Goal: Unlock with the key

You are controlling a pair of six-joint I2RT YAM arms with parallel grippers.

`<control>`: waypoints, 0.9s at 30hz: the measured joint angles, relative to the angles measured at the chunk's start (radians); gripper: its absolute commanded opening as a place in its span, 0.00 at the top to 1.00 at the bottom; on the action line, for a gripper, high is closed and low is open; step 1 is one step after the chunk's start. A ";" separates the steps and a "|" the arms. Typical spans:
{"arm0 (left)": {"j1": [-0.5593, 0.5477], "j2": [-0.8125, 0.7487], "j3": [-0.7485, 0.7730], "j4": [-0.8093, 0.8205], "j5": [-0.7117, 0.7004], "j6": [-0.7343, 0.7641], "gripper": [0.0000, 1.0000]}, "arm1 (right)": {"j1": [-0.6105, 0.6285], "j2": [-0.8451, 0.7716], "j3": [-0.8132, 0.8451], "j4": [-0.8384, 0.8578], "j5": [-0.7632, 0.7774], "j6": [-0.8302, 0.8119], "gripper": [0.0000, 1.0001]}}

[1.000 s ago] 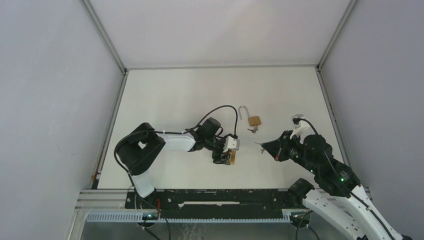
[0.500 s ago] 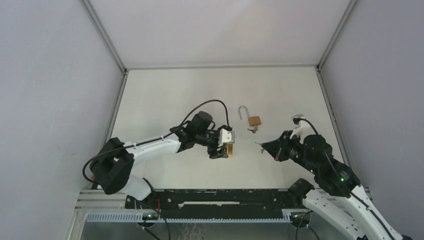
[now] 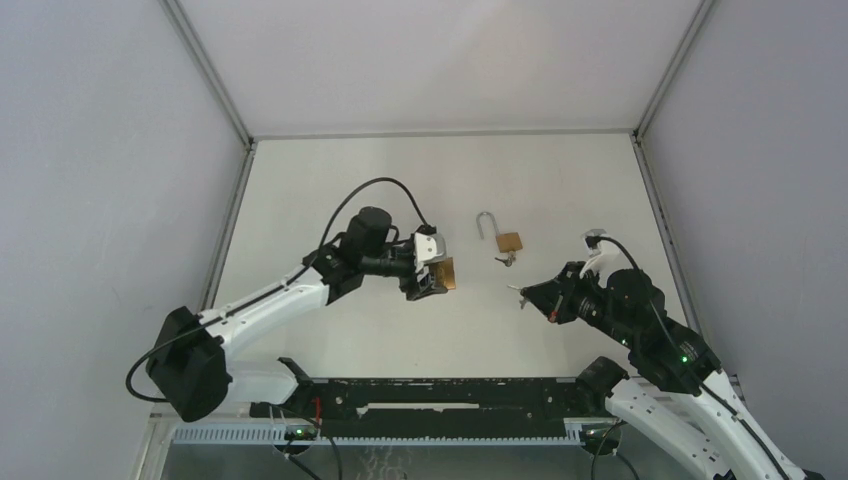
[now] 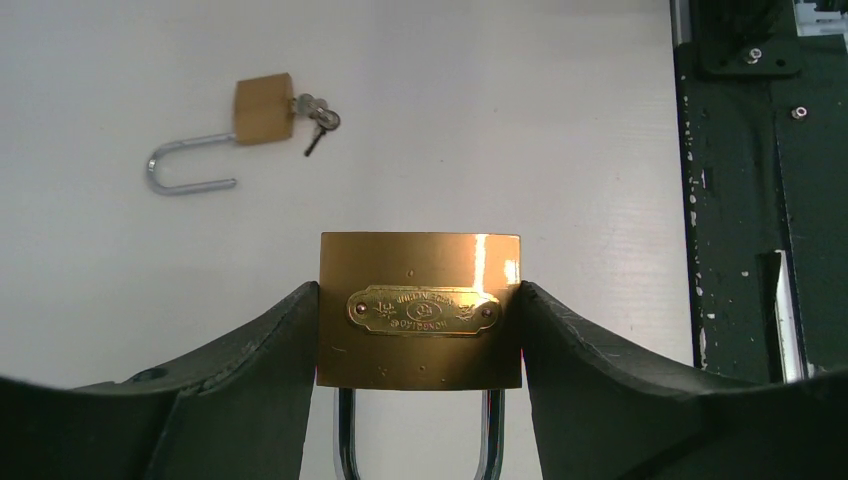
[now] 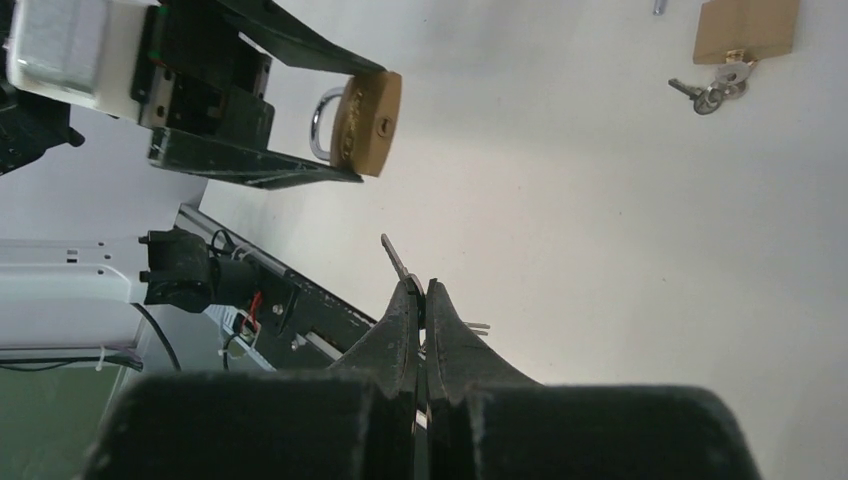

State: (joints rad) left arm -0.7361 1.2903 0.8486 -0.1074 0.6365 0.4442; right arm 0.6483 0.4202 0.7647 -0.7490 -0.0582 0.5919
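My left gripper [image 3: 432, 277] is shut on a brass padlock [image 4: 420, 310], gripping its body from both sides above the table, with the steel shackle [image 4: 345, 440] closed and pointing back toward the wrist. In the right wrist view the padlock [image 5: 366, 122] shows its keyhole face. My right gripper [image 5: 420, 290] is shut on a silver key [image 5: 397, 262], whose blade sticks out past the fingertips toward the padlock across a gap. In the top view the key [image 3: 518, 292] sits right of the padlock [image 3: 443, 273].
A second, smaller brass padlock [image 3: 508, 242] lies on the table farther back with its shackle [image 3: 484, 224] swung open and keys [image 3: 504, 260] in it. The same small padlock [image 4: 264, 110] appears in the left wrist view. A black rail [image 3: 440, 392] runs along the near edge.
The left arm has stretched out and carried the padlock up and to the left, away from the near edge. The right arm and its key have not moved.
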 measured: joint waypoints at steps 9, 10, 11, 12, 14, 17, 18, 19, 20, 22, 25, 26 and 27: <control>0.020 -0.137 -0.058 0.018 0.152 0.141 1.00 | -0.001 0.045 0.000 0.050 -0.092 0.072 1.00; 0.018 -0.153 -0.076 0.016 0.182 0.169 1.00 | -0.001 0.054 0.000 0.061 -0.111 0.088 1.00; 0.018 -0.163 -0.088 0.010 0.207 0.190 1.00 | -0.001 0.063 0.000 0.071 -0.130 0.105 1.00; 0.018 -0.167 -0.092 -0.001 0.228 0.207 1.00 | -0.001 0.074 0.000 0.081 -0.149 0.123 1.00; 0.011 -0.169 -0.093 -0.022 0.265 0.242 1.00 | -0.001 0.098 0.000 0.102 -0.193 0.169 1.00; 0.005 -0.174 -0.093 -0.036 0.294 0.273 1.00 | 0.000 0.141 0.000 0.128 -0.249 0.230 1.00; 0.003 -0.177 -0.093 -0.038 0.302 0.280 1.00 | 0.000 0.157 0.000 0.134 -0.271 0.254 1.00; 0.002 -0.179 -0.093 -0.039 0.313 0.289 1.00 | 0.002 0.171 0.000 0.139 -0.286 0.275 1.00; 0.002 -0.180 -0.093 -0.039 0.318 0.293 1.00 | 0.007 0.181 0.000 0.144 -0.297 0.296 1.00; -0.002 -0.180 -0.093 -0.039 0.328 0.301 1.00 | 0.021 0.196 0.000 0.152 -0.309 0.336 1.00; -0.009 -0.180 -0.093 -0.040 0.337 0.311 1.00 | 0.052 0.208 -0.001 0.154 -0.309 0.383 1.00; -0.012 -0.180 -0.093 -0.040 0.337 0.315 1.00 | 0.072 0.214 -0.001 0.154 -0.302 0.400 1.00; -0.015 -0.180 -0.093 -0.040 0.337 0.316 1.00 | 0.090 0.218 -0.001 0.154 -0.298 0.413 1.00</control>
State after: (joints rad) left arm -0.7509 1.1099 0.7559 -0.1474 0.9737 0.7601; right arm 0.7387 0.6384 0.7639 -0.5945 -0.3565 1.0050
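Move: The right hand holds the key; the padlock in the left fingers, keyhole facing the right arm, lies about 15 cm to this hand's left, 6 cm farther out and some 6 cm lower. The open padlock on the table is straight out, roughly 22 cm ahead and 22 below, its loose keys 4 cm nearer. From the left hand, the right hand's key is about 13 cm right, 5 cm back and 6 cm higher. Key and padlock close on each other without touching: the right hand carries the key about 8 cm left and a little back, swinging its fingers round some 25 degrees to point more to the left. The left hand first lifts the padlock a few centimetres, then draws it back about 7 cm, turning it clockwise towards the key and tipping its fingers up. Both keep their grip. ##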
